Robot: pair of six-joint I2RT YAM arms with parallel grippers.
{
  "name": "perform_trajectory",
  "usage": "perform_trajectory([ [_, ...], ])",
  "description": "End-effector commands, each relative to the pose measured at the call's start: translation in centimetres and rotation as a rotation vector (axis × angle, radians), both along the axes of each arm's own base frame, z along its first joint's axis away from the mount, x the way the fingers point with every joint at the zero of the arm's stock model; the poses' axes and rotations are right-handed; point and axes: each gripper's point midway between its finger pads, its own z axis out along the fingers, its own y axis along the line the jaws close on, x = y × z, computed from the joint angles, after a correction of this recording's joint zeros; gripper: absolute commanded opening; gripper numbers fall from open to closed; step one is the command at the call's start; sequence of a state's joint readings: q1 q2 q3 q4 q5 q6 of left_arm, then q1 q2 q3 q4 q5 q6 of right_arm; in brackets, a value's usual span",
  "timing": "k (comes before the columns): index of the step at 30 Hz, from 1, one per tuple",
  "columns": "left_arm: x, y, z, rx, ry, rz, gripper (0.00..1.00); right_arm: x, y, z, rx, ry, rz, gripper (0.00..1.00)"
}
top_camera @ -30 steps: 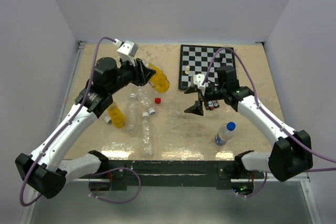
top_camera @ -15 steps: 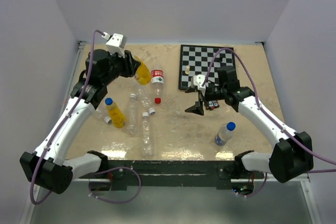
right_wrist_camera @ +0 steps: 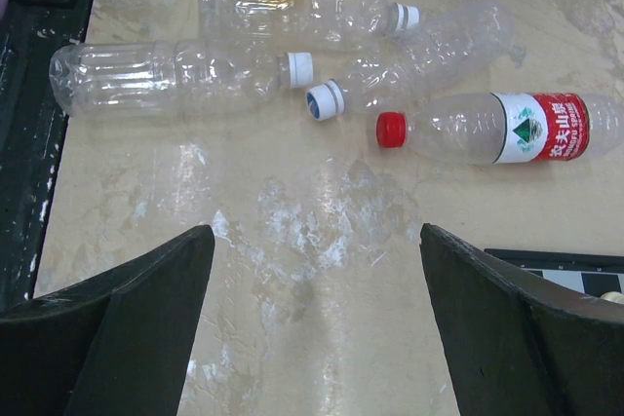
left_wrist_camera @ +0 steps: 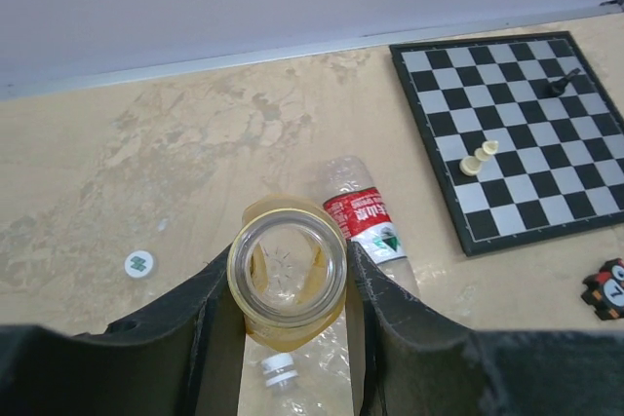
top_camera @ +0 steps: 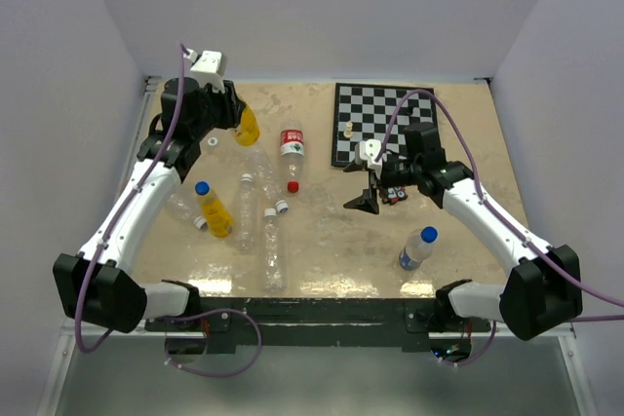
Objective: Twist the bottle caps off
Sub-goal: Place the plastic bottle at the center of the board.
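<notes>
My left gripper is shut on an orange-yellow bottle at the far left, held above the table. In the left wrist view the bottle's mouth is bare, with a finger on each side. A loose white cap lies on the table to its left. A second orange-yellow bottle with a blue cap lies at the left. A clear, blue-capped bottle lies near right. My right gripper hangs open over bare table.
A red-labelled, red-capped bottle and several long clear bottles with white caps lie mid-table. A chessboard with a few pieces sits at the back right, and a small toy lies beside my right gripper.
My left arm has swung back and to the left with the orange-yellow bottle in it, uncovering the red-labelled bottle. The right arm has not moved.
</notes>
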State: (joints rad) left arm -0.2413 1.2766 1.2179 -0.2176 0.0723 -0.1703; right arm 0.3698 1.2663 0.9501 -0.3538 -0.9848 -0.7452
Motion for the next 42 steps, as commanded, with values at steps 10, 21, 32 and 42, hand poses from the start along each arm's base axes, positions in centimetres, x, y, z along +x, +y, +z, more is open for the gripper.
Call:
perform_trajectory([
  [10,8.9,4.7,-0.1,0.037,-0.083,0.147,0.01,0.0,-0.1,2.3,0.016,-0.078,0.011,0.89],
  [21,14.3,6.9,-4.8,-0.008,0.009,0.140,0.03,-0.2,-0.1,2.2,0.017,-0.079,0.022,0.89],
  [32,15.9,8.5,-9.2,-0.005,0.091,0.168,0.14,0.0,-0.1,1.6,0.007,-0.064,0.021,0.89],
  [42,15.4,9.0,-8.8,0.001,0.120,0.197,0.69,-0.1,0.1,1.6,0.007,-0.067,0.029,0.89],
])
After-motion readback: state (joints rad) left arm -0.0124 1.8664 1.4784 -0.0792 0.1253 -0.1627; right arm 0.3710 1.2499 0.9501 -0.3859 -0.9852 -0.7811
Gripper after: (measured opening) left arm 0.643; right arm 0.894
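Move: Ahead and to the left of the left hand, which already holds the open yellow bottle, lies the bare table spot it goes to: about 15 cm forward, 8 cm left and 24 cm below. The small white cap lies some 2 cm nearer and 6 cm left of that spot. From the left hand, the red-label bottle is 8 cm forward and 12 cm right, and a clear bottle 1 cm forward and 4 cm right. From the right hand, the spot lies roughly 28 cm forward, 38 cm left, 14 cm down. Carrying the uncapped yellow bottle forward and down, the left hand reaches about 15 cm out and 8 cm left while sinking some 12 cm, the last stretch almost straight down beside the white cap. The wrist tips down and swings counter-clockwise about 10 degrees each; once the hand has stopped, the fingers open and let go. ##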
